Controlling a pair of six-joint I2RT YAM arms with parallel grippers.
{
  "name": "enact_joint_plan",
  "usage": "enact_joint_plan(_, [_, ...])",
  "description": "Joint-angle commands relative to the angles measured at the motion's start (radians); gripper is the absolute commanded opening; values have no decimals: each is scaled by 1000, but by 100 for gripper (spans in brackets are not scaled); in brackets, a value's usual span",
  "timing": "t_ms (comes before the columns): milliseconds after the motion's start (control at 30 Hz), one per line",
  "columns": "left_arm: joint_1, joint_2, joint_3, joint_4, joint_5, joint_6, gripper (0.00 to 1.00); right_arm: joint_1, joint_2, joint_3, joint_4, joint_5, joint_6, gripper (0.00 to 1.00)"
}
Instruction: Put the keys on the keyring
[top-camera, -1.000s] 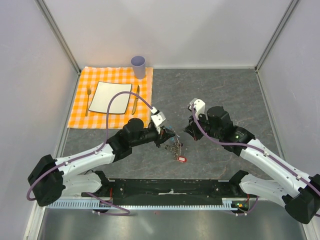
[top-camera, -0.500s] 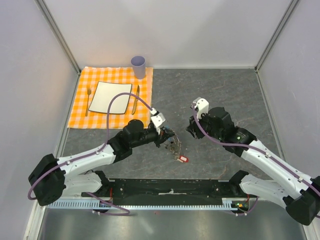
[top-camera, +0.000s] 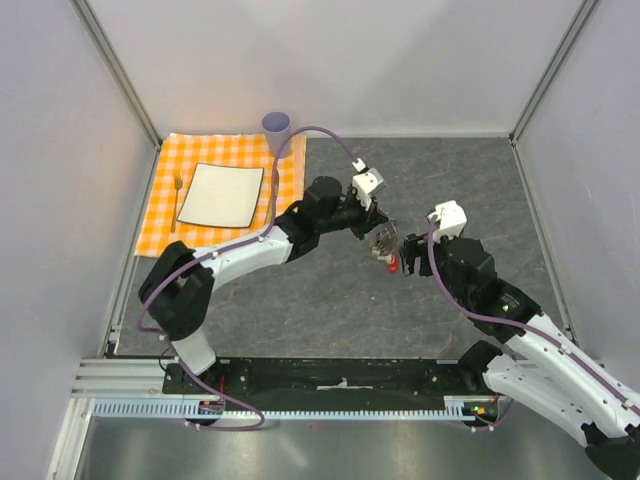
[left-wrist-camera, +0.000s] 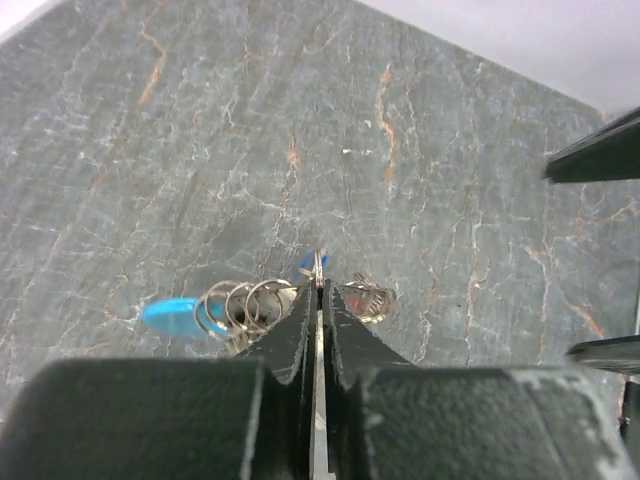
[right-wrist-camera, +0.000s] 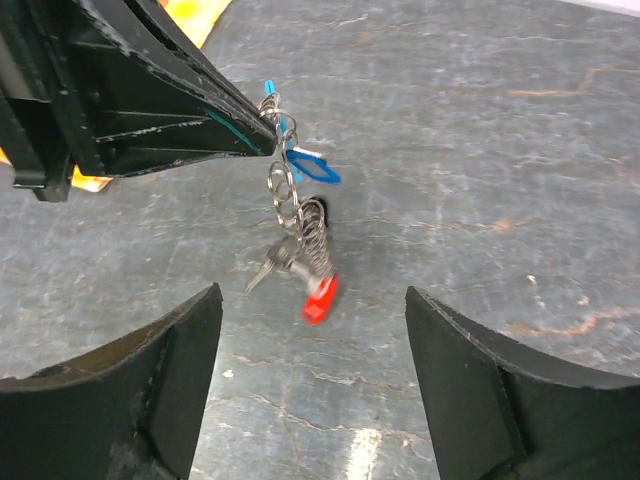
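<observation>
The keyring (right-wrist-camera: 314, 238), a bunch of silver rings and coiled chain, hangs above the stone table from my left gripper (right-wrist-camera: 268, 137), which is shut on a thin metal ring at its top. In the left wrist view, my left gripper (left-wrist-camera: 319, 290) pinches that metal, with rings (left-wrist-camera: 245, 303) and the cyan clasp (left-wrist-camera: 169, 312) to the left. A silver key (right-wrist-camera: 266, 269) and a red tag (right-wrist-camera: 320, 297) dangle at the bottom, with a blue tag (right-wrist-camera: 311, 166) higher up. My right gripper (right-wrist-camera: 312, 310) is open, just short of the red tag and touching nothing. From above, the bunch (top-camera: 386, 246) hangs between the grippers.
An orange checked placemat (top-camera: 170, 225) at the back left carries a white plate (top-camera: 220, 193) and a fork (top-camera: 178, 190). A lilac cup (top-camera: 277, 128) stands at the mat's far corner. My left arm (top-camera: 260, 245) stretches across the table's middle.
My left arm swung toward the back and to the right, carrying the bunch above the table. My right gripper opened wide and shifted right, now facing the hanging bunch.
</observation>
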Motion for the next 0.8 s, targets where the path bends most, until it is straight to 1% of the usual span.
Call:
enact_joint_plan(0, [4, 142, 123, -108, 42, 45, 7, 0, -60, -49, 36, 145, 40, 84])
enact_joint_plan(100, [4, 194, 121, -120, 57, 34, 7, 0, -91, -75, 34, 153, 52, 84])
enact_joint_plan(167, [4, 185, 90, -119, 69, -4, 7, 0, -111, -80, 28, 151, 63, 84])
enact_joint_plan(267, [4, 130, -14, -99, 57, -49, 11, 0, -131, -85, 22, 160, 70, 84])
enact_joint_plan(300, [4, 113, -77, -93, 53, -71, 14, 0, -136, -85, 22, 163, 72, 85])
enact_joint_plan(367, [2, 72, -157, -85, 37, -87, 15, 0, -136, -88, 23, 168, 75, 84])
enact_joint_plan(500, [4, 30, -241, -83, 22, -118, 19, 0, -117, -92, 29, 185, 83, 85])
enact_joint_plan(533, [2, 23, -252, -85, 16, -124, 20, 0, -113, -92, 31, 186, 86, 89])
enact_joint_plan(567, [2, -8, -273, -86, 7, -134, 21, 0, -111, -89, 31, 191, 90, 98])
enact_joint_plan(600, [4, -23, -283, -87, -6, -141, 22, 0, -108, -89, 34, 201, 96, 98])
enact_joint_plan(633, [2, -48, -292, -85, -22, -148, 25, 0, -105, -88, 36, 202, 98, 98])
enact_joint_plan(667, [10, -89, -304, -86, -47, -159, 32, 0, -103, -89, 37, 206, 104, 98])
enact_joint_plan(700, [17, -111, -307, -93, -58, -167, 36, 0, -96, -91, 37, 209, 113, 98])
enact_joint_plan(767, [63, -160, -301, -119, -66, -188, 41, 0, -82, -88, 39, 217, 123, 98])
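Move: The left hand, fingers almost shut, has the keyring hanging just under its tips, its middle about 7 cm below and 1 cm back; the red key tag dangles roughly 14 cm below, 2 cm back and 1 cm right. The bare table spot for it is about 19 cm straight below. From the open right hand the keyring's middle is some 6 cm ahead, 4 cm left and 8 cm lower. Left hand releases the keyring, dropping about 15 cm, then back and left, opening partly; right eases 3 cm right. ##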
